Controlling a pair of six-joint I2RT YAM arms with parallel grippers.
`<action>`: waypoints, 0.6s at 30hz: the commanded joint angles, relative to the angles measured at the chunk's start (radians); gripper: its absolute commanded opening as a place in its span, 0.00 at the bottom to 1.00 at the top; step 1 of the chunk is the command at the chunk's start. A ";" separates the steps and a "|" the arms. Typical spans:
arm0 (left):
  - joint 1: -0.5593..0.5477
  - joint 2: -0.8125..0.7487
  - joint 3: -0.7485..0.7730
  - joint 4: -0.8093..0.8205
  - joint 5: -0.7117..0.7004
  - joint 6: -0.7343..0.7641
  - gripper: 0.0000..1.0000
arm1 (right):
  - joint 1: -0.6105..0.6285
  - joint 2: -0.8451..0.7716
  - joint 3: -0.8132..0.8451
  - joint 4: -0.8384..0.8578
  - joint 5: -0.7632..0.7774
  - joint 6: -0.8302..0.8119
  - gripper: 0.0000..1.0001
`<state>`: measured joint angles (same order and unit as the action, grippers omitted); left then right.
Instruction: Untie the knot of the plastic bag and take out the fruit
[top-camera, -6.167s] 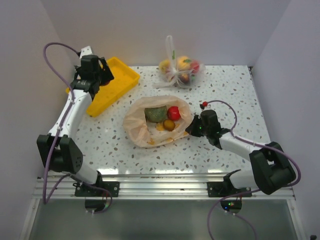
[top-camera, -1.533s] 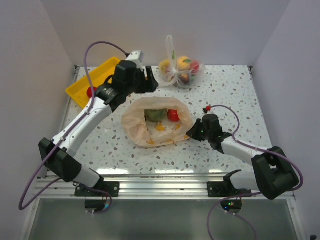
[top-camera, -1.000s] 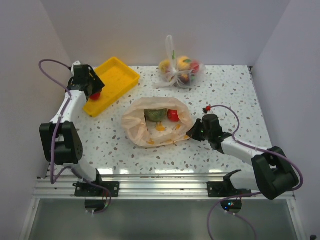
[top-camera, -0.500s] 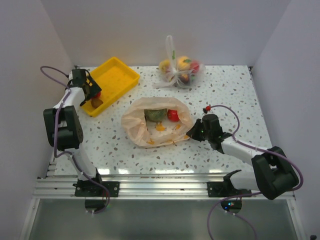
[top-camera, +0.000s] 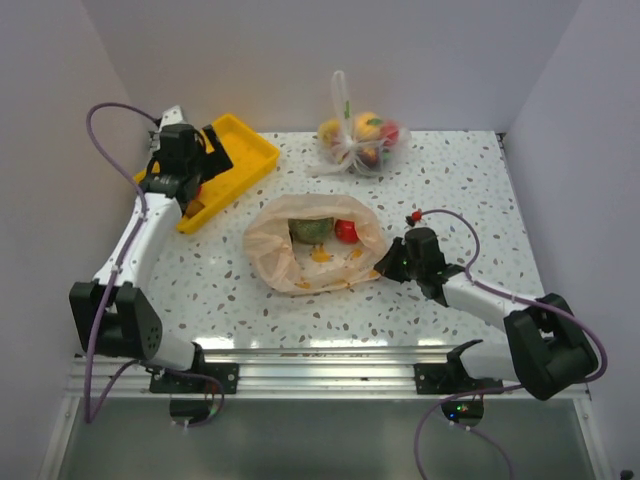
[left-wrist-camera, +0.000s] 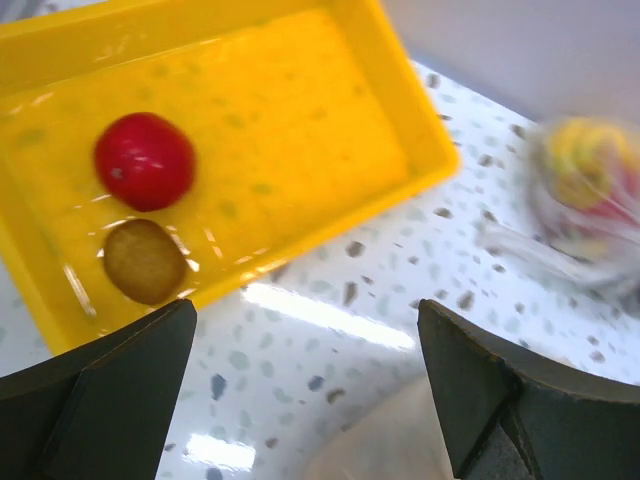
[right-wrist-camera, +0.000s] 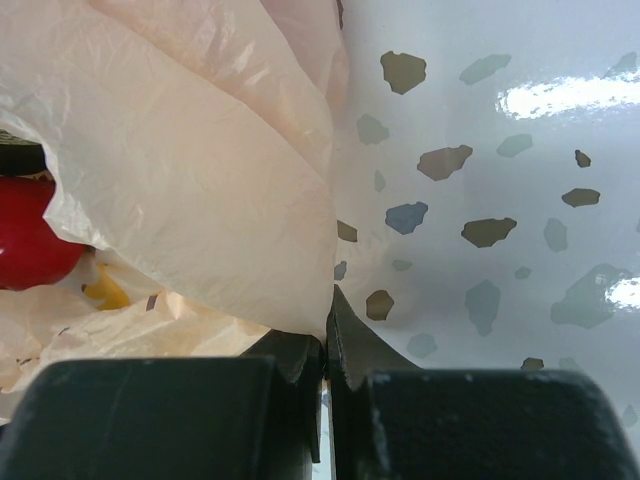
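The peach-orange plastic bag (top-camera: 300, 262) lies open in the middle of the table, and no knot shows. Inside it are a green fruit (top-camera: 310, 228) and a red fruit (top-camera: 346, 231). My right gripper (top-camera: 385, 266) is shut on the bag's right edge (right-wrist-camera: 200, 170), its jaws pinching the film low at the table (right-wrist-camera: 325, 345). The red fruit (right-wrist-camera: 30, 232) shows through the mouth. My left gripper (top-camera: 195, 180) is open and empty above the yellow tray (top-camera: 245, 160). The tray (left-wrist-camera: 330, 120) holds a red fruit (left-wrist-camera: 144, 160) and a brown fruit (left-wrist-camera: 145, 261). A dark purple fruit shows in the clear tied bag.
A clear whitish bag of fruit (top-camera: 358, 138), tied with a white knot, sits at the back centre and is blurred in the left wrist view (left-wrist-camera: 590, 190). White walls enclose the table on three sides. The tray sits at the back left corner.
My left gripper has moved from the tray's left end to the right and up over the tray, open, with the brown fruit lying beside the red one. The right arm and bag have not moved.
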<state>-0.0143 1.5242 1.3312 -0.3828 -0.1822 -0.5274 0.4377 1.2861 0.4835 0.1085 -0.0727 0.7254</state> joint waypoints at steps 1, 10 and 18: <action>-0.101 -0.125 -0.030 -0.036 -0.031 0.052 0.98 | -0.002 -0.034 0.038 -0.027 0.028 -0.021 0.00; -0.404 -0.295 -0.058 -0.136 -0.075 0.003 0.98 | -0.001 -0.041 0.043 -0.035 0.034 -0.023 0.01; -0.763 -0.228 -0.058 -0.156 -0.189 -0.092 0.95 | -0.001 -0.048 0.041 -0.044 0.040 -0.021 0.01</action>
<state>-0.6952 1.2606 1.2781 -0.5083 -0.2928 -0.5667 0.4377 1.2728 0.4900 0.0731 -0.0628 0.7139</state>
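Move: The red fruit inside the open bag lies some 39 cm to my left hand's right, about 5 cm back and roughly 19 cm below. The green fruit sits beside it, about 10 cm nearer my left hand and level with it fore and aft. The yellow tray's middle is some 15 cm ahead and 5 cm left of my left hand, 20 cm down. From my right hand, the red fruit is about 11 cm ahead, 11 cm left and slightly lower. My left hand, empty and wide open, leaves the tray and sweeps about 23 cm right and 13 cm back over to the open bag, towards the red fruit. It climbs some 7 cm early on, then runs nearly level, turning about 30 degrees clockwise. My right hand stays put and keeps its pinch on the bag's right rim. ##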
